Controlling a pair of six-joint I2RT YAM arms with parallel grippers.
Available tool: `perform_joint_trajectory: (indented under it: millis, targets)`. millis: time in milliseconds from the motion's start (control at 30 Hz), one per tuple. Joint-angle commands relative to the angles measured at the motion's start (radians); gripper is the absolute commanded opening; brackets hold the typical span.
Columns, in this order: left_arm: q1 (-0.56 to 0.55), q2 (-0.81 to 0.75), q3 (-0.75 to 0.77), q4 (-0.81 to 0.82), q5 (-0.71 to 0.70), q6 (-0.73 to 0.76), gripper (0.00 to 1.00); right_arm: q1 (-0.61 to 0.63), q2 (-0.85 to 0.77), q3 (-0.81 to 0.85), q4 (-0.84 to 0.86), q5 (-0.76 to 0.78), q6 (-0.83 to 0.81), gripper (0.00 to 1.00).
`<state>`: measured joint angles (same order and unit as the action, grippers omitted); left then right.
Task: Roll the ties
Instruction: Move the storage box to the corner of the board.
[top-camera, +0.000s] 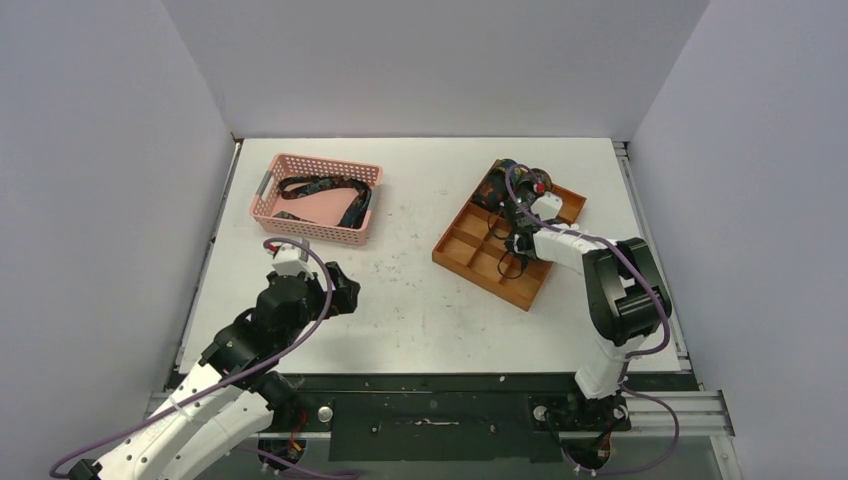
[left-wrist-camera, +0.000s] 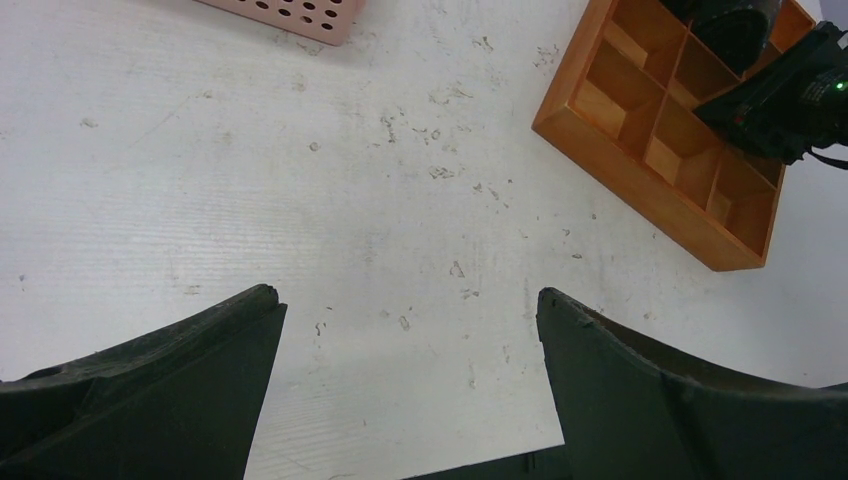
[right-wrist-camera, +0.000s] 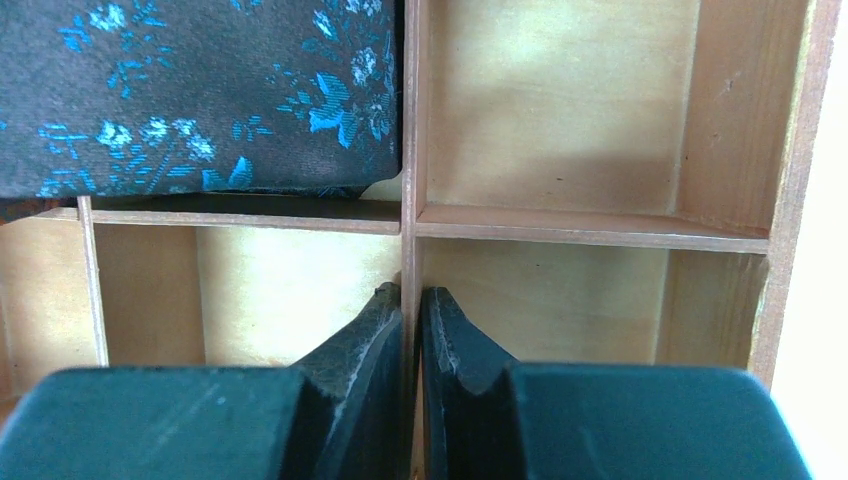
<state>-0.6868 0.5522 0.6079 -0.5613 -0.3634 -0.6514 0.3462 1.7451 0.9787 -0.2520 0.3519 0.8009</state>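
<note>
A loose dark tie (top-camera: 325, 187) lies curled in the pink basket (top-camera: 262, 190). A rolled tie (top-camera: 495, 185), dark with a blue flower pattern (right-wrist-camera: 200, 90), fills a far compartment of the wooden tray (top-camera: 470, 268). My right gripper (top-camera: 512, 245) reaches down into the tray. In the right wrist view, the right gripper (right-wrist-camera: 411, 300) is shut on the thin divider (right-wrist-camera: 410, 150) between two empty compartments. My left gripper (top-camera: 338, 288) hovers over bare table in front of the basket. Seen from the left wrist, the left gripper (left-wrist-camera: 410, 300) is open with nothing between its fingers (left-wrist-camera: 200, 380).
The tray (left-wrist-camera: 650, 150) lies up and right of the left fingers, with the right arm (left-wrist-camera: 790, 100) above it. A corner of the basket (left-wrist-camera: 290, 12) shows at the top. White walls stand on three sides of the table.
</note>
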Motion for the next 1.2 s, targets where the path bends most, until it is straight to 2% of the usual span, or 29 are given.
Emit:
perform_joint_trajectory:
  millis: [0,567,633,700,833,867,1167]
  targets:
    - [-0.007,-0.002,0.032,0.017,-0.017,-0.014,0.98,-0.054,0.053,0.106,0.081,0.002,0.178,0.05]
    - [-0.014,0.037,0.031,0.023,-0.029,-0.022,0.98,-0.037,0.304,0.419,-0.195,0.091,0.886,0.05]
    - [-0.014,0.052,0.035,0.017,-0.038,-0.029,0.98,-0.023,0.357,0.52,-0.309,0.103,0.952,0.07]
    - [-0.014,0.067,0.047,-0.008,-0.057,-0.042,0.98,-0.017,0.414,0.614,-0.377,0.094,0.976,0.16]
    - [-0.026,0.072,0.064,-0.047,-0.088,-0.049,0.97,-0.014,0.432,0.656,-0.357,0.097,0.876,0.52]
    - [-0.03,0.065,0.061,-0.044,-0.09,-0.051,0.97,-0.016,0.419,0.635,-0.336,0.093,0.847,0.57]
    - [-0.033,0.055,0.046,-0.01,-0.055,-0.046,0.96,-0.031,0.265,0.455,-0.213,0.038,0.559,0.82]
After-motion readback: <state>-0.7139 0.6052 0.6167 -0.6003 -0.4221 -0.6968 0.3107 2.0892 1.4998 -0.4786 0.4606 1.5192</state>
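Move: My right hand already pinches the long divider in the storage box. The far right corner of the board is some 27 cm ahead of this hand, about 26 cm to its right and 3 cm below. In the box, the blue-flowered roll sits about 7 cm ahead and 2 cm to the left; the leaf-patterned roll is roughly 10 cm ahead and 7 cm left. From my left hand the corner is about 44 cm ahead, 60 cm right and 18 cm lower. Still pinching the divider, my right hand slides the storage box forward over the board, swinging it clockwise by around 40 degrees as it goes. Some 12 cm farther out, the fingers open wide off the divider, and the hand tips its left side up, rises a centimetre or two and eases slightly back. ##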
